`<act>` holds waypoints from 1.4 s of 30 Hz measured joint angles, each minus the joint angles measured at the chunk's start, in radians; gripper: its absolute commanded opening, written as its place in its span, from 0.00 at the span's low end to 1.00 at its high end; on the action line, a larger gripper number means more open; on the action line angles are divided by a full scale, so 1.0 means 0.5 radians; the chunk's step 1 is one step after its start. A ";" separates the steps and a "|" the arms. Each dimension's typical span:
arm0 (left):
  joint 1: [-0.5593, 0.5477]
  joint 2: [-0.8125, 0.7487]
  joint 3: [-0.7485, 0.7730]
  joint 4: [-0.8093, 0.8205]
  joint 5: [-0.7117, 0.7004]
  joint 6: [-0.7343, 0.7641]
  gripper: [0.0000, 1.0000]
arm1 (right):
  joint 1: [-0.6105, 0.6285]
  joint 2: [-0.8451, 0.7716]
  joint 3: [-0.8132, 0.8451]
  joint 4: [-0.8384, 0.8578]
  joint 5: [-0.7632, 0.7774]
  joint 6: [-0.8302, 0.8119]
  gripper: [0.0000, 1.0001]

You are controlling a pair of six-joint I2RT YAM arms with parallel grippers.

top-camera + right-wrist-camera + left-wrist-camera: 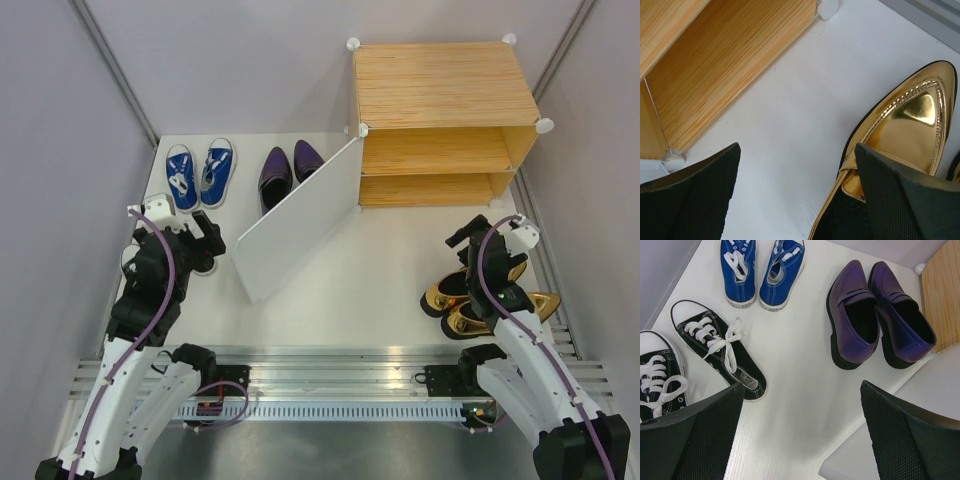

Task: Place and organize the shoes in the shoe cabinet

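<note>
The blue sneakers (200, 175) (762, 267) stand at the back left, with the dark purple shoes (290, 170) (875, 315) to their right. The black sneakers (715, 350) lie near the left wall, mostly under my left arm in the top view. My left gripper (203, 240) (802, 435) hangs open above bare table between them. The gold shoes (470, 300) (910, 120) lie at the right front. My right gripper (468, 245) (797, 190) is open above them, its right finger over one shoe's opening. The shoe cabinet (440, 110) (725, 65) stands at the back right.
The cabinet's white door panel (300, 220) (940, 385) swings out diagonally across the middle, right of my left gripper. Grey walls close both sides and the back. A metal rail (330, 390) runs along the near edge.
</note>
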 measured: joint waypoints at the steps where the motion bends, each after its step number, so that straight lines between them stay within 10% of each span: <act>1: 0.000 0.000 0.000 0.001 -0.001 0.000 1.00 | 0.000 0.014 0.005 -0.010 -0.001 0.000 0.98; 20: 0.000 -0.044 0.000 -0.007 0.061 -0.002 0.95 | 0.000 -0.002 0.050 -0.116 -0.377 -0.300 0.98; 42: -0.001 -0.090 0.000 -0.006 0.217 -0.026 0.99 | 0.000 0.032 0.094 -0.581 -0.449 -0.140 0.74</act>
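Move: Below and slightly behind the wide-open right hand lies the nearer gold shoe, its middle about 5 cm back, 1 cm to the left and 12 cm down, toe pointing forward-right. The other gold shoe stands some 12 cm back and 3 cm right, equally low; the cabinet's front bottom edge is roughly 24 cm ahead, 8 cm left and 15 cm down. From the left hand that nearer shoe lies about 60 cm right, 1 cm back and 24 cm down. Swinging left about 3 cm while turning some 15 degrees counter-clockwise, the right hand then draws back and sinks about 4 cm each way towards the nearer gold shoe's opening, tipping its fingers further down and narrowing them to roughly three quarters open; no contact can be seen. The empty left hand drifts about 2 cm right, turning slightly clockwise, still wide open. ##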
